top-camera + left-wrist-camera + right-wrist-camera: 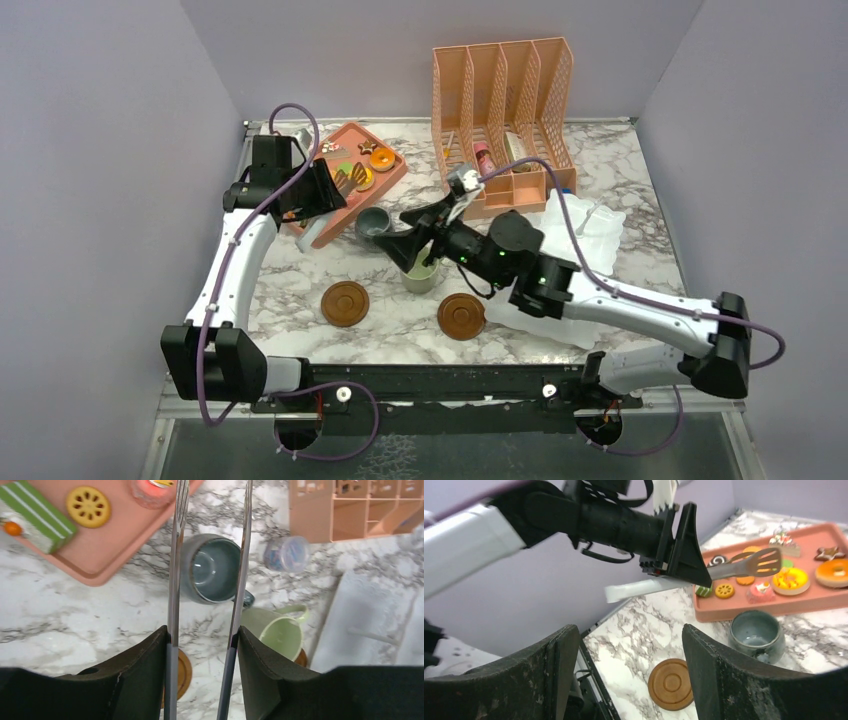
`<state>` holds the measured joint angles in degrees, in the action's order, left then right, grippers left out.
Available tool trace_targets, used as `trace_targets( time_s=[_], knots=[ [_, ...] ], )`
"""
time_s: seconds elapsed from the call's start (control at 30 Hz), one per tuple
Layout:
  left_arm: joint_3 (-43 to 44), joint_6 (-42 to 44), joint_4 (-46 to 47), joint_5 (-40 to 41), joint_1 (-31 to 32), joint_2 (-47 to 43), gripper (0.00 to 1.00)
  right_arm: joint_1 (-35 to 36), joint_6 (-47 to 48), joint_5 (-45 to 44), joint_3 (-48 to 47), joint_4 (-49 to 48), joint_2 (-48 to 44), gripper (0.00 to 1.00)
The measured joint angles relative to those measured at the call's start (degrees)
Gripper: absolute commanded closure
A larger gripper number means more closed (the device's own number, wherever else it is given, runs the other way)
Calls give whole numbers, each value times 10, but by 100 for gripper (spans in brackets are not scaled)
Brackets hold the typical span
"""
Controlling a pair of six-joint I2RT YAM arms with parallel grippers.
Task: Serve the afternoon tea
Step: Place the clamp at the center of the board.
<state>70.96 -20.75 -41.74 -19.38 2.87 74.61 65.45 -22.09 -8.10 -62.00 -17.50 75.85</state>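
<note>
My left gripper point(202, 635) is shut on a pair of metal tongs point(175, 555). The tongs' tips hang over the pink tray point(325, 225) of toy cookies and cakes point(791, 580). A grey-blue mug point(375, 222) stands upright just off the tray's near corner. A pale green mug point(422, 278) stands on the marble between two round brown coasters point(345, 303) point(461, 316), touching neither. My right gripper point(408, 250) hovers right over the green mug. Its jaws point(629, 635) are open and empty, and its own view does not show that mug.
A peach file organiser point(505, 110) stands at the back. A tiny clear lilac cup point(287, 552) sits just in front of it. A white cloth point(585, 235) lies under the right arm. Purple walls close in the left, right and back sides.
</note>
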Motion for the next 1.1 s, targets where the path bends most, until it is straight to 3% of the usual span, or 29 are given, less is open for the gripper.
trace_targets(
  time_s=[0.23, 0.53, 0.77, 1.1],
  knots=[
    [26, 30, -32, 118, -4, 22, 49, 0, 24, -1, 29, 37, -108, 19],
    [22, 35, -57, 170, -90, 22, 48, 0, 40, -2, 66, 66, -157, 19],
    [30, 50, -75, 195, -86, 30, 47, 0, 54, -3, 80, 78, -191, 19],
    [76, 68, -75, 249, -87, 108, 44, 0, 72, -2, 80, 102, -206, 18]
  ],
)
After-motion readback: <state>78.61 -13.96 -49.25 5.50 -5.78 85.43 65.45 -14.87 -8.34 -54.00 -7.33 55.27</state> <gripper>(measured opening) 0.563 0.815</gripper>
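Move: The left hand, already holding the clamp by itself, has the green striped cake about 10 cm ahead, 12 cm to its left and 19 cm below. The yellow biscuit lies about 5 cm right of the cake, the swirl roll 6 cm beyond it. The dark mug is about 5 cm ahead and 7 cm right of this hand. From the empty right hand the cake lies some 22 cm ahead, 24 cm left and well below. Leftward about 13 cm, most of it in the first half, the left hand carries the clamp from above the dark mug's side towards the green striped cake, sinking some 4 cm and easing forward at the end. The wrist turns counter-clockwise and rolls its left side up, about 20 degrees each, grip kept. The empty right hand, still open, withdraws rightward and slightly back. ##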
